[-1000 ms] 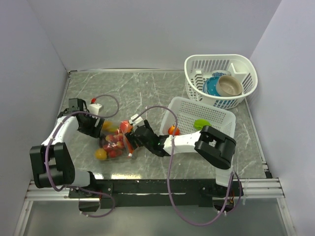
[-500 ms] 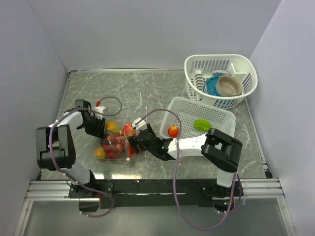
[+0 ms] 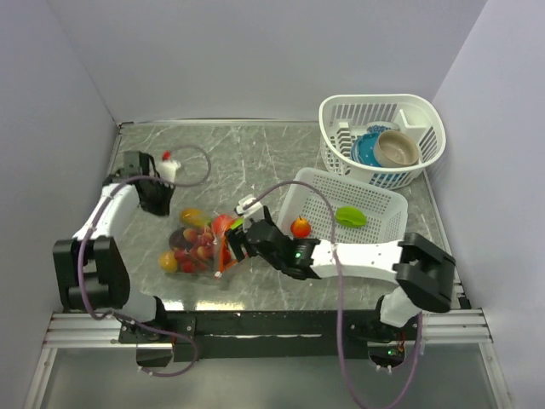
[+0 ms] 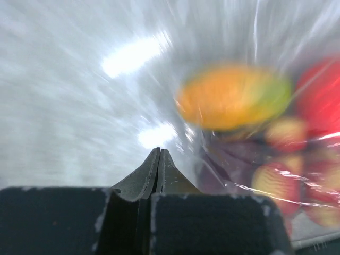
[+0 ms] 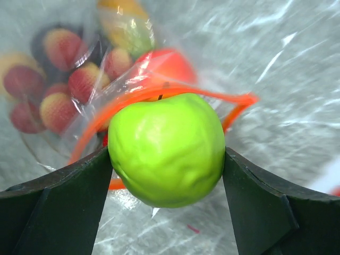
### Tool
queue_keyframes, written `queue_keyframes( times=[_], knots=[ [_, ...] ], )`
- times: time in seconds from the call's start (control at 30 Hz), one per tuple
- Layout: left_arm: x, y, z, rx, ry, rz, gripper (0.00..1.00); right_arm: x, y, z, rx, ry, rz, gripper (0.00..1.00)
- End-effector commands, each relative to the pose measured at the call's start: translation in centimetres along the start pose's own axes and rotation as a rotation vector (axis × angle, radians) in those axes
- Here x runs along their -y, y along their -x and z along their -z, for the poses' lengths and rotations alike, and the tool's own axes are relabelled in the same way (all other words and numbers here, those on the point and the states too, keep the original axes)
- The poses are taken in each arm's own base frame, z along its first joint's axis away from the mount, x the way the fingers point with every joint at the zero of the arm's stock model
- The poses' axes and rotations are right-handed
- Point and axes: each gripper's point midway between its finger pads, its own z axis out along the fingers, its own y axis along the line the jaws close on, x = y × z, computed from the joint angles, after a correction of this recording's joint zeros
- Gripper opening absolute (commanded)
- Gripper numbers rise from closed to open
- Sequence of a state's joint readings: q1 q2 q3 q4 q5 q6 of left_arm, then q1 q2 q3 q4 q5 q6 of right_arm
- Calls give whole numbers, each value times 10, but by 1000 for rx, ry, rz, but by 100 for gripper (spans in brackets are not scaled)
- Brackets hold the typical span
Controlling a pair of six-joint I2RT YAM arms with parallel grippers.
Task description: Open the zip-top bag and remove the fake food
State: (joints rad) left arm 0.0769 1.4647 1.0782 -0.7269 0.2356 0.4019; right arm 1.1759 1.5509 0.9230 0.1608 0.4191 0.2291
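Note:
The zip-top bag lies on the table, clear and crinkly, its orange-red zip strip parted. Fake food in red, yellow and orange fills it. My right gripper is shut on a green fake apple, held just outside the bag's mouth. From above, that gripper sits at the bag's right edge. My left gripper is shut with nothing seen between its fingers, and the bag is to its right. In the top view the left gripper stands just off the bag's far left corner.
A white slotted tray right of the bag holds a green piece and a red-orange fruit. A white basket at the back right holds a blue bowl and a beige bowl. Walls close in on the left, back and right.
My left gripper has shut and drawn back a little from the bag's left side. My right arm has moved up, and its gripper now holds the green apple at the bag's mouth.

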Motion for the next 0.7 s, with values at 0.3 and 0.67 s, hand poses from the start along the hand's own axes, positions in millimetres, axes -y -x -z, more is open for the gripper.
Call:
queue_keyframes(
  times=[0.3,0.67],
  knots=[
    [18,-4,44,40,-28,-8,40,98,18,85,92,-279,-81,53],
    [21,-60,-6,-38,-20,18,79,182,33,119,153,-548,-162,52]
  ],
)
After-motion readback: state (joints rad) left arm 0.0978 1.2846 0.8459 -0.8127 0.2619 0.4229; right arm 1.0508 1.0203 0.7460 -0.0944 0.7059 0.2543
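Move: Some 28 cm to the right hand's right and 7 cm ahead, about 11 cm below, is the middle of the white bin that the held green apple is bound for; in it an orange-red fruit lies 16 cm right and 4 ahead, a green pepper 29 right and 6 ahead. The bag's middle is about 9 cm back and 10 right of the shut left hand, 7 lower; its yellow fruit is 13 back, 2 right. Carrying the still-held green apple rightward about 16 cm from the bag's mouth to the bin's left side, the right hand also climbs some 8 cm and turns about 25 degrees clockwise. The left hand first rises about 10 cm, tips swinging up and forward, then opens wide while coming back and down to the bag's left end, close by the yellow fruit. ##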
